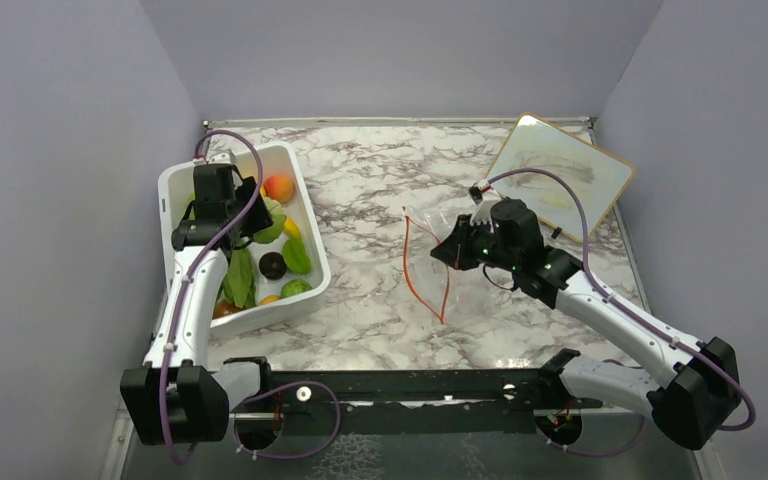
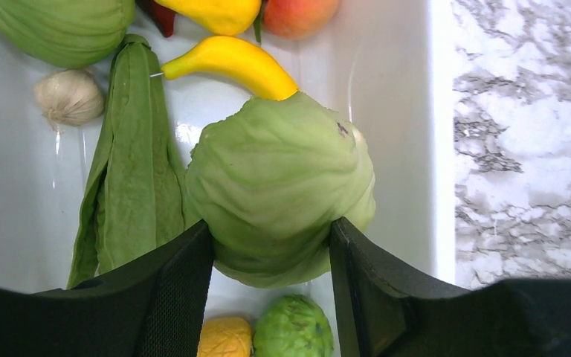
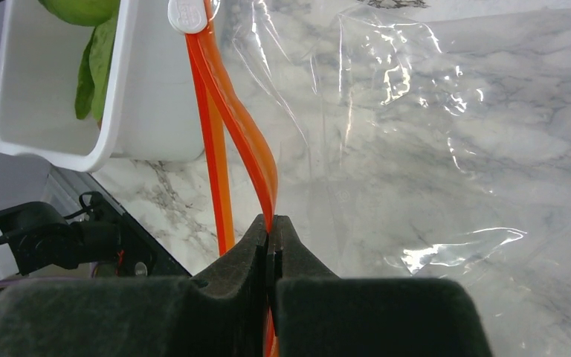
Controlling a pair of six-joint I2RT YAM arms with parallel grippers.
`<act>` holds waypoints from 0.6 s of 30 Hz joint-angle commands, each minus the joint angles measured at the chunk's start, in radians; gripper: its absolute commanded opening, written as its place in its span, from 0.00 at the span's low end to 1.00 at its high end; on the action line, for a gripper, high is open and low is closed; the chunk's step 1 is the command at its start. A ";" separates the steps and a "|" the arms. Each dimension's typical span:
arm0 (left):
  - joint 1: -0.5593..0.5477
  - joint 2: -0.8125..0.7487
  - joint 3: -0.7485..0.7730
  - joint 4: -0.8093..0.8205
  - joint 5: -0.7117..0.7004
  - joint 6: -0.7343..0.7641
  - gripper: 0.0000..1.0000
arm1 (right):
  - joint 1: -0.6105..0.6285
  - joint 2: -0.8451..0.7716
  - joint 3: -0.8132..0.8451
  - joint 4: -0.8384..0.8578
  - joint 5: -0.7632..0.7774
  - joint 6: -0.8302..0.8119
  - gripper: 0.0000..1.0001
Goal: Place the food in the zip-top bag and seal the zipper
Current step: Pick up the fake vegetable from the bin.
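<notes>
My left gripper [image 1: 250, 222] is above the white tub [image 1: 305, 297], shut on a pale green cabbage-like toy [image 2: 279, 178]. It pinches the toy on both sides. Other food lies below it: a yellow squash [image 2: 230, 63], a garlic bulb [image 2: 68, 97], a long green leaf [image 2: 130, 171], a peach [image 1: 279, 187] and a dark brown avocado [image 1: 272, 265]. The clear zip-top bag [image 1: 430, 255] is held up over the marble at centre. My right gripper [image 3: 270, 227] is shut on one side of its red-orange zipper [image 3: 245, 134] and holds the mouth open towards the tub. The other strip [image 3: 214, 163] hangs below it.
A framed whiteboard [image 1: 560, 175] leans at the back right, behind the right arm. A black rail [image 1: 410, 385] runs along the near edge between the arm bases. Grey walls close in the left, back and right. The tub's near wall [image 3: 149, 97] is just left of the bag mouth.
</notes>
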 commanded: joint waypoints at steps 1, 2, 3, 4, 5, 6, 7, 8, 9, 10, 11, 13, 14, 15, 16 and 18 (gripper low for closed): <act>-0.003 -0.075 0.072 -0.051 0.076 0.017 0.39 | 0.004 0.025 0.043 0.011 -0.022 0.030 0.01; -0.004 -0.084 0.078 -0.058 0.086 0.020 0.39 | 0.004 0.029 0.049 0.011 -0.024 0.031 0.01; -0.004 -0.093 0.083 -0.064 0.101 0.022 0.38 | 0.005 0.033 0.053 0.010 -0.024 0.033 0.01; -0.003 -0.101 0.090 -0.069 0.126 0.026 0.38 | 0.004 0.036 0.057 0.009 -0.024 0.035 0.01; -0.003 -0.105 0.097 -0.071 0.162 0.032 0.38 | 0.004 0.038 0.059 0.009 -0.021 0.037 0.01; -0.004 -0.106 0.104 -0.077 0.199 0.035 0.38 | 0.005 0.039 0.062 0.009 -0.017 0.041 0.01; -0.004 -0.107 0.115 -0.086 0.234 0.035 0.38 | 0.004 0.039 0.062 0.010 -0.013 0.047 0.01; -0.006 -0.108 0.127 -0.094 0.265 0.036 0.38 | 0.005 0.041 0.060 0.014 -0.008 0.056 0.01; -0.007 -0.110 0.137 -0.103 0.287 0.036 0.38 | 0.004 0.045 0.058 0.020 -0.004 0.073 0.01; -0.008 -0.115 0.145 -0.109 0.304 0.034 0.37 | 0.005 0.053 0.062 0.028 -0.004 0.090 0.01; -0.008 -0.123 0.153 -0.109 0.322 0.034 0.37 | 0.004 0.062 0.066 0.035 -0.009 0.103 0.01; -0.009 -0.138 0.161 -0.111 0.369 0.031 0.35 | 0.004 0.084 0.076 0.046 -0.019 0.125 0.01; -0.010 -0.144 0.167 -0.111 0.403 0.030 0.35 | 0.004 0.094 0.081 0.051 -0.019 0.135 0.01; -0.012 -0.149 0.170 -0.111 0.438 0.025 0.35 | 0.004 0.105 0.083 0.054 -0.019 0.141 0.01; -0.011 -0.155 0.171 -0.110 0.462 0.015 0.35 | 0.005 0.113 0.084 0.057 -0.018 0.142 0.01; -0.014 -0.170 0.166 -0.101 0.518 0.012 0.35 | 0.004 0.125 0.083 0.067 -0.015 0.146 0.01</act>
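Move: The left hand already grips the fake vegetable, a pale cabbage, clear of the bin floor; the open bag mouth lies some 32 cm to its right, 9 cm back and a little lower. The bin's right rim is about 11 cm to its right, level with it and 6 cm down; the banana is 7 cm ahead, 2 cm right and 14 cm below. From the right hand the mouth's middle is about 4 cm left, 1 cm back and slightly lower. Up first, then up and to the right, the left hand carries the pinched cabbage about 8 cm higher and 6 cm towards the bag, drawing back slightly. Its wrist turns some 15 degrees clockwise and tips the fingers up a little, grip unchanged. The right hand keeps its pinch on the zipper edge and eases about 2 cm forward and left. ##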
